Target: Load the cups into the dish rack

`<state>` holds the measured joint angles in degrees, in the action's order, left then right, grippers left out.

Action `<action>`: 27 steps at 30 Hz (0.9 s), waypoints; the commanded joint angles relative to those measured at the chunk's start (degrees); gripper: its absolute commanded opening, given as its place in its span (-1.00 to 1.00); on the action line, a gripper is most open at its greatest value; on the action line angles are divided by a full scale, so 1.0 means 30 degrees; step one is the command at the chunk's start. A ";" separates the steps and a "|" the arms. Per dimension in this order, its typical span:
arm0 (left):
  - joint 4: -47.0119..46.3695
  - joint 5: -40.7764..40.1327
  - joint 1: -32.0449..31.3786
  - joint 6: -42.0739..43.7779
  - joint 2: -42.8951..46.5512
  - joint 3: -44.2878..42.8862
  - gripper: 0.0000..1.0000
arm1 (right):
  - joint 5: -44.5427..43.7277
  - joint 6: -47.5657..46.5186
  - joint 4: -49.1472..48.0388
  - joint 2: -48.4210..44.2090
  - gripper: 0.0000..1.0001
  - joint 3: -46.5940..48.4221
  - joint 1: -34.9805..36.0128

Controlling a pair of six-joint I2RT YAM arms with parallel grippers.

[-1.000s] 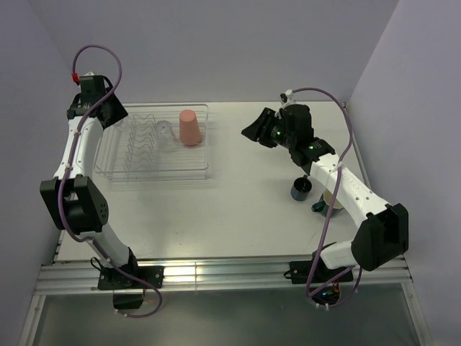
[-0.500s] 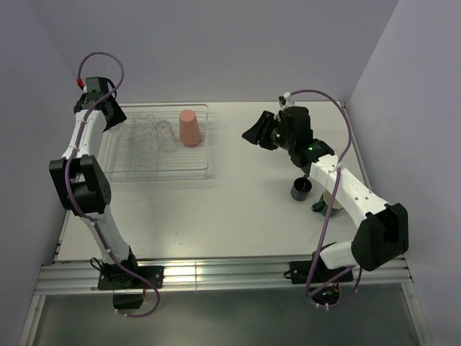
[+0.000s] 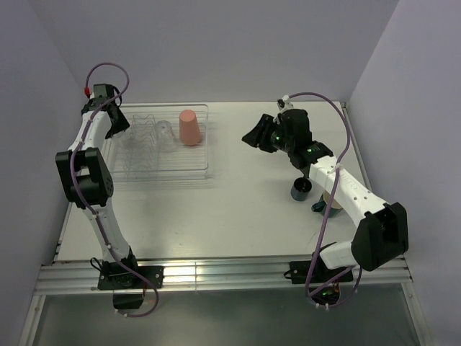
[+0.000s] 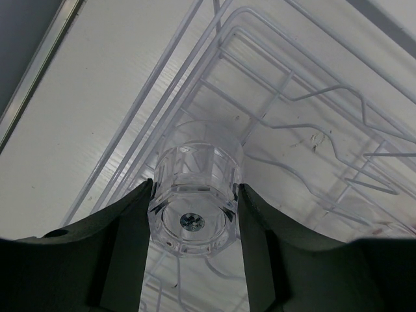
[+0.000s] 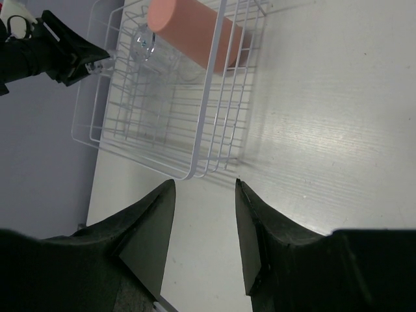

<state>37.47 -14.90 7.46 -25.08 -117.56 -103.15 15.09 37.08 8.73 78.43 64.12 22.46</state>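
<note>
My left gripper [image 4: 195, 188] is shut on a clear glass tumbler [image 4: 197, 156], base toward the camera, held over the left end of the dish rack [image 4: 286, 84]. In the top view the left gripper [image 3: 119, 122] hangs above the dish rack [image 3: 207, 155]. A salmon-pink tumbler [image 3: 189, 127] and another clear glass [image 3: 164, 133] stand in the rack. My right gripper [image 3: 252, 135] is open and empty, in the air right of the rack. A navy mug [image 3: 301, 189] and a teal mug [image 3: 325, 204], partly hidden by the right arm, sit on the table.
In the right wrist view the open right gripper [image 5: 205, 186] looks across the table at the rack [image 5: 201, 123], the pink tumbler [image 5: 195, 32] and the left gripper [image 5: 78, 55]. Walls close in on the left, back and right.
The left arm has folded upright, and its gripper with the glass has come down over the rack's left end. The right arm has barely moved.
</note>
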 commanded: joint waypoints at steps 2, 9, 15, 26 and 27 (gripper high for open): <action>-0.0685 -0.0163 0.0061 0.0216 -0.0482 -0.0713 -1.00 | 0.0096 -0.0349 -0.0743 -0.0744 -0.01 -0.0161 -0.0103; -0.0743 -0.0250 0.0090 0.0069 -0.1155 -0.0596 -1.00 | 0.0096 -0.0348 -0.0772 -0.0803 -0.02 -0.0279 -0.0132; -0.0714 -0.0337 0.0119 -0.0077 -0.1302 -0.0596 -0.70 | 0.0008 -0.0407 -0.0684 -0.0949 -0.02 -0.0337 -0.0103; -0.0889 -0.0161 0.0178 -0.0107 -0.1273 -0.0274 0.53 | -0.0079 -0.0465 -0.0508 -0.1154 -0.01 -0.0337 -0.0103; -0.0890 -0.0191 0.0178 -0.0165 -0.1186 -0.0245 0.56 | -0.0080 -0.0437 -0.0508 -0.1154 -0.01 -0.0308 -0.0103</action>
<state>36.60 -14.90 7.68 -25.19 -121.03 -103.15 15.07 36.75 8.62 77.54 63.20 22.46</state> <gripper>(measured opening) 0.768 0.495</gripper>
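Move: The left gripper already holds the clear glass over the left side of the dish rack; its resting spot on the rack floor lies straight below, roughly 10 cm down. The standing glass is about 13 cm to the right and 2 cm farther out, and the pink cup about 21 cm right and 3 cm out, both some 6 cm lower. From the right hand, that spot is about 40 cm left, 13 cm ahead and 22 cm below. Lower the left gripper straight down about 3 cm, still pinching the clear glass, to bring it down into the rack beside the left side wires. Hold there without shifting or turning, then spread the fingers moderately to let go of the glass, keeping the hand low around it. ##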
